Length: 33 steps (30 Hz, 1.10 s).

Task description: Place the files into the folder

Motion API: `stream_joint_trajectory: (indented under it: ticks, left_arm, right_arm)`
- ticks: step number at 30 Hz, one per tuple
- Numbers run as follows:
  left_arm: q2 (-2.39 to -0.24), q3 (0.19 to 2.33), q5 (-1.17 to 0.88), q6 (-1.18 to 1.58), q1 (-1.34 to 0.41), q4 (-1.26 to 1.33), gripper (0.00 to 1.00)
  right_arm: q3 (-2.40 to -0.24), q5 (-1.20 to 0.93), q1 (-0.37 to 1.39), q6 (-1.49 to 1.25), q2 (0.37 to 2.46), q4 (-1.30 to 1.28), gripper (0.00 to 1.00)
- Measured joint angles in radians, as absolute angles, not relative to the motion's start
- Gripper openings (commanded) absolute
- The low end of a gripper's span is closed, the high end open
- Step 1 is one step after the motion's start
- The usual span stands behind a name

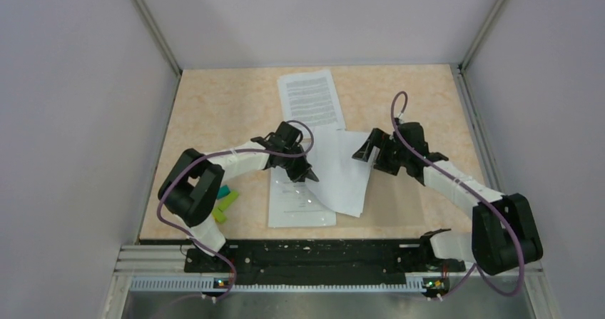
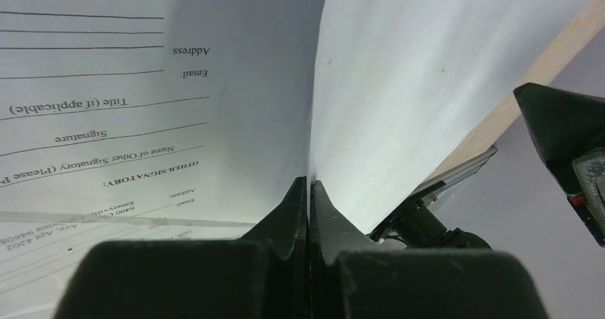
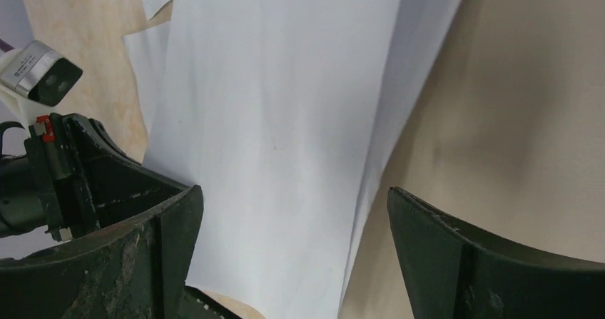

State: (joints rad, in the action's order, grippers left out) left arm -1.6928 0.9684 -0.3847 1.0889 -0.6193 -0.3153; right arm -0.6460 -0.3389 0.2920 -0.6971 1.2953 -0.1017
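Observation:
Three white files show in the top view. One printed sheet (image 1: 307, 98) lies flat at the far middle, and a form sheet (image 1: 300, 206) (image 2: 107, 105) lies flat at the near middle. The third sheet (image 1: 344, 173) (image 2: 407, 76) (image 3: 285, 119) is raised and curved, with my left gripper (image 1: 312, 176) (image 2: 308, 185) shut on its left edge. The tan folder (image 1: 399, 205) (image 3: 521, 119) lies flat under that sheet's right side. My right gripper (image 1: 367, 153) (image 3: 292, 192) hangs open over the sheet's right edge and the folder, holding nothing.
Small green and teal blocks (image 1: 224, 203) lie beside the left arm's base. Grey walls close in the left, right and far sides of the speckled tabletop (image 1: 221, 112). The right arm's gripper (image 2: 567, 140) shows close by in the left wrist view.

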Motion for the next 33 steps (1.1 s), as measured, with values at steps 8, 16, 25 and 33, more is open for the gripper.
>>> stream_joint_trajectory:
  ticks: [8,16,25,33]
  left_arm:
    - [-1.693,0.968,-0.373,1.066,-0.618,-0.319,0.00]
    - [-1.693,0.968,-0.373,1.048,-0.621,-0.319,0.00]
    - [-1.693,0.968,-0.389,1.022,-0.631,-0.319,0.00]
    - [-1.694,0.968,-0.416,1.002,-0.632,-0.318,0.00]
  right_arm:
    - [-0.585,-0.228,0.292,-0.695,1.081,-0.183,0.99]
    - [-0.474,-0.280,0.292,-0.758,1.147,-0.104,0.94]
    - [-0.456,-0.341,0.295,-0.833,1.269,0.108,0.73]
    - [-0.456,-0.337,0.295,-0.868,1.316,0.188,0.50]
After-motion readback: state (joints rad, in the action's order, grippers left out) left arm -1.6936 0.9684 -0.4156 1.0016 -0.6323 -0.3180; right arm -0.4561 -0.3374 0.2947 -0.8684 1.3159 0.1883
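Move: The left hand holds the files by their left edge; the folder's metal clip, hidden under them, lies about 11 cm to its right, 2 cm ahead and some 4 cm below, with the printed page 4 cm to its left. From the right hand, the files' free right edge is about 2 cm right, 1 cm back and 4 cm down; the clip is about 5 cm left, 1 cm back and 7 cm down. While the left fingers keep their pinch on the files almost in place, turning about 5 degrees clockwise, the right hand brings its open fingers around the free right edge. It bobs up 2 cm while easing back and right, sinks nearly 5 cm, then comes forward and left almost 3 cm, narrowing its fingers from fully open to roughly 60 percent. No grip is made yet. ##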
